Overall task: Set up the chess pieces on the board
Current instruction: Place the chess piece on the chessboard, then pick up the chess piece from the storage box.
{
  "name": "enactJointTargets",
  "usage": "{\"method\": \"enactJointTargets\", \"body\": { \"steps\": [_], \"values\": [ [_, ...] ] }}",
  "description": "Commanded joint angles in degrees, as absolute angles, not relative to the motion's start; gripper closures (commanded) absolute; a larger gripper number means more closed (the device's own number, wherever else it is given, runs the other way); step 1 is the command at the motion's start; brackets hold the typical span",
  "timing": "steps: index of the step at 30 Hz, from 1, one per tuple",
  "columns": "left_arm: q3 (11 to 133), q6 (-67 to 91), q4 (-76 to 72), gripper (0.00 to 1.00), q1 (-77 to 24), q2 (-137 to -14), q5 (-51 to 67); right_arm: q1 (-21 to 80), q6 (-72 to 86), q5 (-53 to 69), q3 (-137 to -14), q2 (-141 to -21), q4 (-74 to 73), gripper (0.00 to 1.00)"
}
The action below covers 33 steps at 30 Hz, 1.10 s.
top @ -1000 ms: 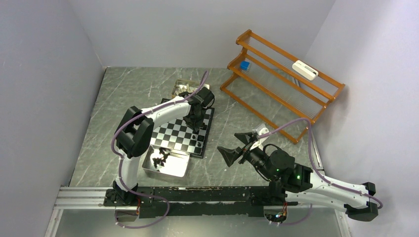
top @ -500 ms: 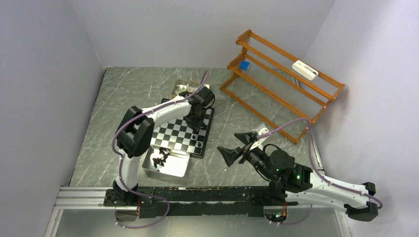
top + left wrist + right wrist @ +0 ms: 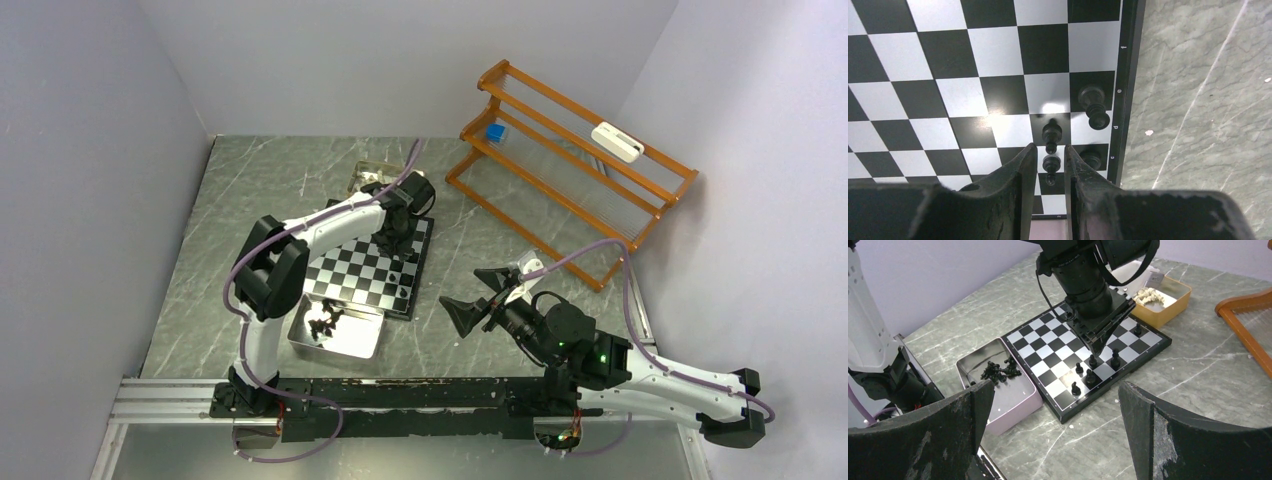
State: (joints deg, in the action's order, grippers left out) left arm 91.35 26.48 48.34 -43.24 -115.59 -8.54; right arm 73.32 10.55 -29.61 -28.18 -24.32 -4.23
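Observation:
The chequered board (image 3: 350,280) lies mid-table. My left gripper (image 3: 1050,148) hangs over its right edge, jaws a little apart and open. A black pawn (image 3: 1051,162) stands on the board between the fingers, touching neither. Another pawn (image 3: 1051,131) and two larger black pieces (image 3: 1094,105) stand close by. In the right wrist view, several black pieces (image 3: 1090,376) line the board (image 3: 1048,345) near the left gripper (image 3: 1096,347). My right gripper (image 3: 1055,385) is wide open and empty, off the board's right side.
A silver tray (image 3: 365,345) holding loose black pieces (image 3: 998,370) sits at the board's near edge. An orange-walled tray (image 3: 1168,307) with white pieces (image 3: 1148,295) stands beyond the board. An orange wooden rack (image 3: 570,170) fills the back right.
My left gripper's jaws have parted, letting go of the black pawn, which now stands on the board. The right arm has not moved.

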Motion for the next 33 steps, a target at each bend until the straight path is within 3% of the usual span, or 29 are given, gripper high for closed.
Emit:
{"method": "enactJointTargets", "body": {
  "steps": [1,17,33],
  "values": [
    [92.0,27.3,49.5,0.69,-43.8,-110.7,-10.8,73.6,9.9,-30.3,-29.3,-24.2,-3.2,0.0],
    [72.6,31.4,54.7,0.7,-41.7,-89.8,-16.3,73.6,10.8,-30.2,-29.1,-23.8,-3.9,0.0],
    [50.6,37.2,49.9,0.71,-29.3,-69.8,-6.4,73.6,10.4,-30.0,-27.4,-23.4,-2.0,0.0]
  ]
}}
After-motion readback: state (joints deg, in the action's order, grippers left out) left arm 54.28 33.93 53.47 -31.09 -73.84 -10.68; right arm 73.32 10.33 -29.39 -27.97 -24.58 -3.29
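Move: The black pieces heaped in the near tin lie about 14 cm back and 17 cm to the left of the left hand, some 5 cm lower. The pawn already let go stands right beneath its open fingertips; a tall piece stands roughly 3 cm farther out and 4 cm right of the hand, another pawn 3 cm back and 1 cm left. From the right hand, the heap is some 30 cm left, 3 cm ahead and well below. The left fingers, already parted around the pawn's head, lift clear of it by some 5 cm, then the hand sweeps about 17 cm left and 10 cm back across the board towards the black pieces in the tin, sinking slightly at the end. The wrist turns some 20 degrees counter-clockwise; the fingers stay partly open. ##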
